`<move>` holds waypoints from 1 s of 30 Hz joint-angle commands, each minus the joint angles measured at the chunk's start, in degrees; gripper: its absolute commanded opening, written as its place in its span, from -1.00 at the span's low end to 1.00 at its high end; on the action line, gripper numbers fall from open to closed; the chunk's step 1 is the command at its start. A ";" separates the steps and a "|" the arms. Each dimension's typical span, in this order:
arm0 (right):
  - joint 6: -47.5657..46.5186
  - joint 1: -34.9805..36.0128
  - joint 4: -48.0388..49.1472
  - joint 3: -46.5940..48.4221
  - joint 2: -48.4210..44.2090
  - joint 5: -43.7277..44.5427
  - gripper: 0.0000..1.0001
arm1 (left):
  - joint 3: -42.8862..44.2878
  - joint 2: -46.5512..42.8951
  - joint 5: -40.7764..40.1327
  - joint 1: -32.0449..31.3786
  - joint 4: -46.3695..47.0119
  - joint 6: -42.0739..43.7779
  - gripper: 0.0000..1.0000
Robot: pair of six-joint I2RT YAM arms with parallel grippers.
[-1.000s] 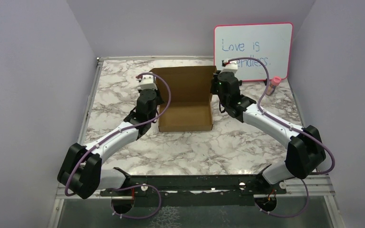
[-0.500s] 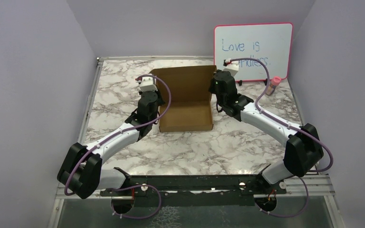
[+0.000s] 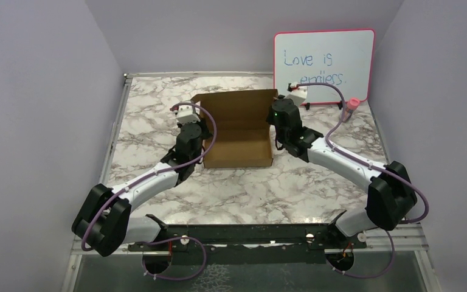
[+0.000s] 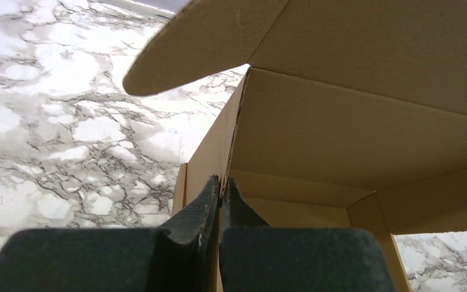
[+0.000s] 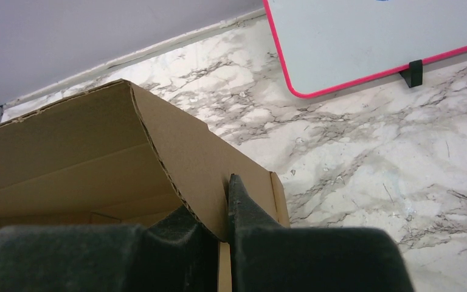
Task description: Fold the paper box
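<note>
The paper box is a brown cardboard mailer in the middle of the marble table, its lid standing up at the far side. My left gripper is at the box's left side. In the left wrist view, the left gripper is shut on the left side flap of the paper box's lid. My right gripper is at the lid's right end. In the right wrist view, the right gripper is shut on the lid's rounded side flap, part of the paper box.
A pink-framed whiteboard with blue writing leans on the back wall at the far right; it also shows as the whiteboard. A small pink-capped bottle stands below it. Purple walls close in the left, right and back.
My right gripper has moved slightly nearer with the flap, and the lid has tipped slightly forward. The left arm has shifted slightly nearer, still clamped on the lid's left side flap.
</note>
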 commanded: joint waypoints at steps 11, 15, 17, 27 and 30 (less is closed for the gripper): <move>6.61 2.02 -2.60 -8.97 -2.49 1.25 -0.77 | -9.79 -4.54 3.09 -1.88 -1.82 -6.34 -0.91; 7.35 1.98 -2.10 -11.92 -3.31 1.31 -0.76 | -12.42 -6.45 4.24 -1.88 -1.79 -7.95 -0.87; 7.51 1.98 -1.93 -13.31 -4.07 0.47 -0.72 | -13.66 -7.56 5.12 -1.88 -1.80 -8.88 -0.84; 5.92 2.06 0.65 -20.93 -12.11 -4.33 -0.42 | -19.63 -17.91 8.81 -1.88 -2.25 -10.73 -0.27; 5.70 1.99 0.93 -23.38 -14.92 -6.02 -0.31 | -21.20 -21.50 10.63 -1.88 -4.22 -11.40 -0.06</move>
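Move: Each hand already holds its side of the raised lid. From the left hand, the box's near wall is about 8 cm back, 12 cm right and 12 cm below; the lid panel's middle is some 7 cm ahead and 12 cm right, roughly level. From the right hand, that wall is about 11 cm back, 11 cm left and 14 cm below; the lid's middle is 4 cm ahead and 11 cm left, and the whiteboard 18 cm ahead, 21 cm right. Both hands, starting with the lid's side flaps in their fingers, draw the lid back towards the bases and down over the open box: first a little back, then steeply down, then mostly back again to the near wall, about 8 cm back and 6 down for the left, 7 back and 8 down for the right. In the last stretch both grippers part their fingers, the left letting go beside the near-left corner and the right easing open at the lid's rounded ear, while both wrists tip slightly downward. ##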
